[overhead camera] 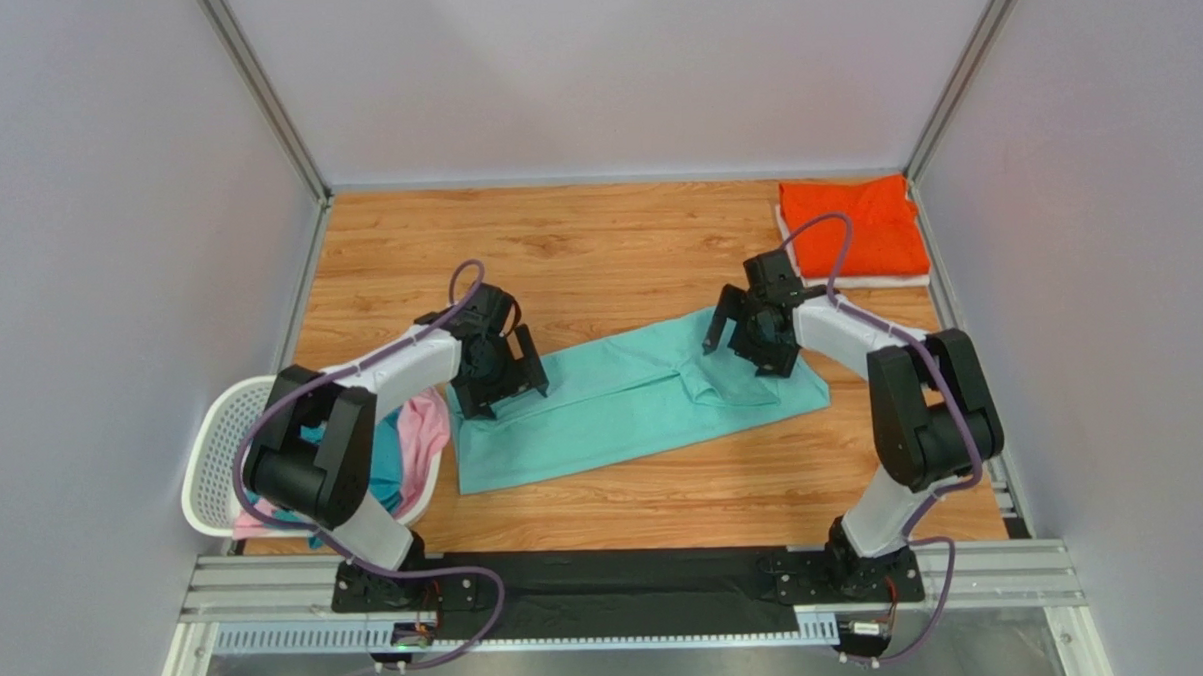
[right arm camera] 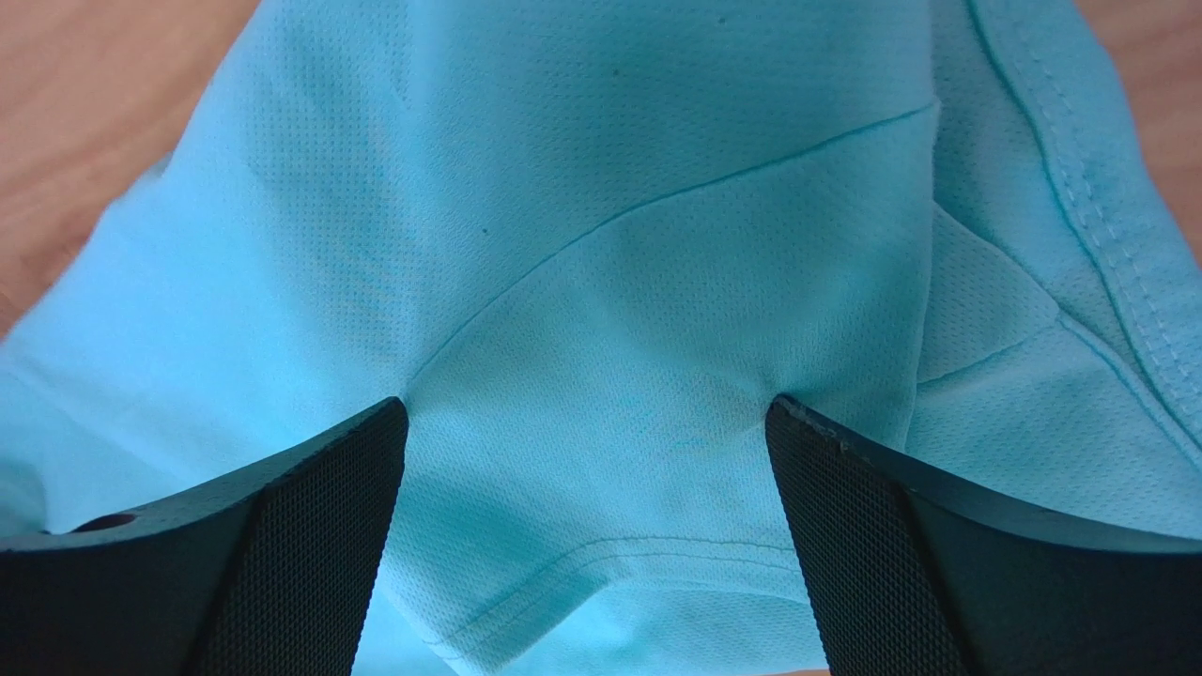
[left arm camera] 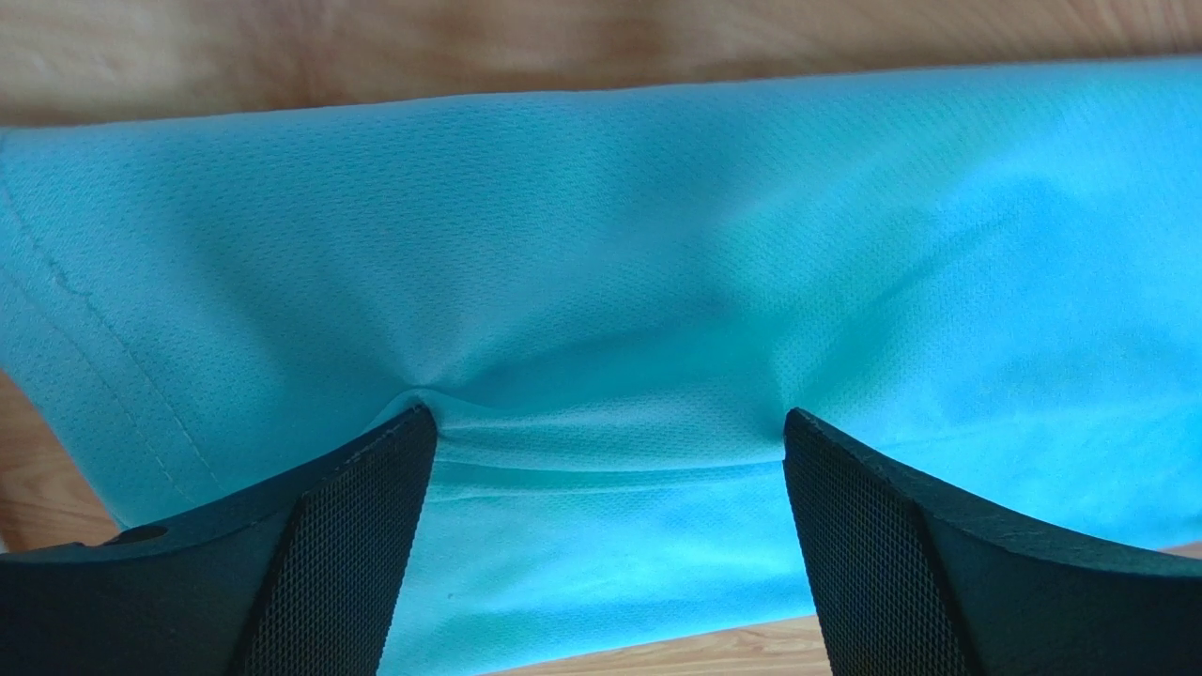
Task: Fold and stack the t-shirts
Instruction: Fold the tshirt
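A mint-teal t-shirt (overhead camera: 625,405) lies folded lengthwise into a long strip across the middle of the wooden table. My left gripper (overhead camera: 499,375) stands open, its tips pressed down onto the strip's left end, and the cloth (left arm camera: 607,282) puckers between the two fingers (left arm camera: 353,549). Open as well, my right gripper (overhead camera: 751,341) has its tips down on the right end, where a sleeve hem (right arm camera: 621,564) shows between the fingers (right arm camera: 875,549). A folded orange t-shirt (overhead camera: 853,227) rests on a white one (overhead camera: 876,279) at the far right corner.
A white plastic laundry basket (overhead camera: 218,449) at the left table edge holds a pink shirt (overhead camera: 423,430) and a darker teal one (overhead camera: 382,458). Grey walls enclose the table on three sides.
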Motion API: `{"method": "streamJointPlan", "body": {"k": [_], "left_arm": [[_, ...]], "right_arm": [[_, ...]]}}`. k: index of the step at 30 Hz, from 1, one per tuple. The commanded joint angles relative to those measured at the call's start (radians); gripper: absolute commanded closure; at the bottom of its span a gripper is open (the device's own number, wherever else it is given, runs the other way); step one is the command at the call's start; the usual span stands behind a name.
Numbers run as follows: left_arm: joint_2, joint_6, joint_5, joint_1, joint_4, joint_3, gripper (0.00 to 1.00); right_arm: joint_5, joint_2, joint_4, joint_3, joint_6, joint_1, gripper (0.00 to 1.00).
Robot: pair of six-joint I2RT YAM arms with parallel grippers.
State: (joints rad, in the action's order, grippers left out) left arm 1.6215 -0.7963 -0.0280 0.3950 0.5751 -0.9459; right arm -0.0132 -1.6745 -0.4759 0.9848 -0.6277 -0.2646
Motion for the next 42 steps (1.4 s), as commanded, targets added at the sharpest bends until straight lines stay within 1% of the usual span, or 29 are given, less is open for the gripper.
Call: {"method": "streamJointPlan", "body": {"k": [1,3,5,6,8,9,10,14,15,16,17,19,24,27,28,30,34,36,37,38,39,42], "left_arm": [[-0.058,-0.121,-0.029,0.07,-0.061,0.125,0.0],[-0.098,-0.193,-0.006,0.138,-0.072,0.168,0.0],[-0.123,-0.227,-0.003,0.194,-0.075,0.183,0.0],[-0.152,-0.244,0.006,0.214,-0.073,0.193,0.0],[-0.182,-0.309,0.026,0.273,-0.072,0.206,0.0],[-0.213,-0.331,0.027,0.294,-0.072,0.223,0.0],[-0.227,-0.357,0.06,0.313,-0.072,0.231,0.0],[-0.276,-0.484,0.091,0.412,-0.07,0.277,0.0],[-0.3,-0.562,0.14,0.477,-0.07,0.306,0.0],[-0.301,-0.563,0.151,0.498,-0.07,0.306,0.0],[-0.302,-0.596,0.158,0.514,-0.078,0.312,0.0],[-0.295,-0.622,0.175,0.553,-0.081,0.311,0.0],[-0.241,-0.656,0.189,0.614,-0.106,0.265,0.0],[-0.2,-0.678,0.241,0.666,-0.121,0.214,0.0],[-0.199,-0.681,0.243,0.673,-0.129,0.204,0.0],[-0.18,-0.669,0.256,0.683,-0.13,0.176,0.0],[-0.138,-0.65,0.33,0.723,-0.089,0.078,0.0],[-0.12,-0.638,0.35,0.731,-0.009,0.027,0.0],[-0.121,-0.629,0.381,0.735,0.064,-0.016,0.0],[-0.129,-0.636,0.401,0.74,0.103,-0.03,0.0],[-0.14,-0.639,0.431,0.751,0.126,-0.037,0.0],[-0.213,-0.626,0.456,0.76,0.143,-0.025,0.0]], "right_arm": [[-0.033,-0.115,0.069,0.047,0.045,0.021,0.0],[-0.082,-0.184,0.077,0.113,0.071,0.022,0.0],[-0.119,-0.241,0.08,0.172,0.092,0.022,0.0],[-0.139,-0.298,0.082,0.236,0.097,0.021,0.0],[-0.145,-0.356,0.051,0.313,0.109,0.021,0.0],[-0.16,-0.411,0.034,0.403,0.12,0.021,0.0],[-0.169,-0.435,0.017,0.438,0.125,0.021,0.0],[-0.2,-0.554,-0.033,0.653,0.157,-0.011,0.0],[-0.211,-0.664,-0.096,0.822,0.184,-0.037,0.0],[-0.211,-0.665,-0.096,0.824,0.184,-0.047,0.0],[-0.209,-0.713,-0.107,0.863,0.187,-0.054,0.0],[-0.225,-0.755,-0.116,0.961,0.186,-0.073,0.0],[-0.286,-0.873,-0.13,1.135,0.184,-0.097,0.0],[-0.312,-0.938,-0.132,1.254,0.184,-0.111,0.0],[-0.312,-0.938,-0.135,1.255,0.187,-0.116,0.0],[-0.314,-0.97,-0.133,1.316,0.187,-0.117,0.0],[-0.327,-0.984,-0.125,1.365,0.184,-0.117,0.0],[-0.311,-0.959,-0.125,1.361,0.206,-0.117,0.0],[-0.301,-0.938,-0.125,1.362,0.21,-0.117,0.0],[-0.291,-0.927,-0.141,1.364,0.229,-0.117,0.0],[-0.289,-0.912,-0.151,1.373,0.238,-0.116,0.0],[-0.286,-0.831,-0.188,1.355,0.272,-0.117,0.0]]}}
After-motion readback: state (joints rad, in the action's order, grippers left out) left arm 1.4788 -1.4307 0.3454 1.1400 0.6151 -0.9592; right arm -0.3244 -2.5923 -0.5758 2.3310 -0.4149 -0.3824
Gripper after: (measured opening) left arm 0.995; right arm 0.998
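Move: The folded t-shirt lies flat under both hands, its middle about 22 cm to the right of the left hand and level with it, and some 17 cm left and 6 cm back from the right hand, roughly 1 cm below both. The orange stack is about 25 cm ahead of the right hand and 19 cm to its right, at nearly its height. From the left hand, the laundry basket is some 32 cm left and 7 cm back, its middle roughly 5 cm higher. Counter-clockwise, the open hands keep swivelling the shirt with fingertips pressed on it: the right sweeps about 23 cm forward, curving 19 cm left and turning some 25 degrees with it, then stops still low over the far end. The left drags back about 12 cm and rightward, then goes mainly right to 15 cm in all and rises off the near end. ##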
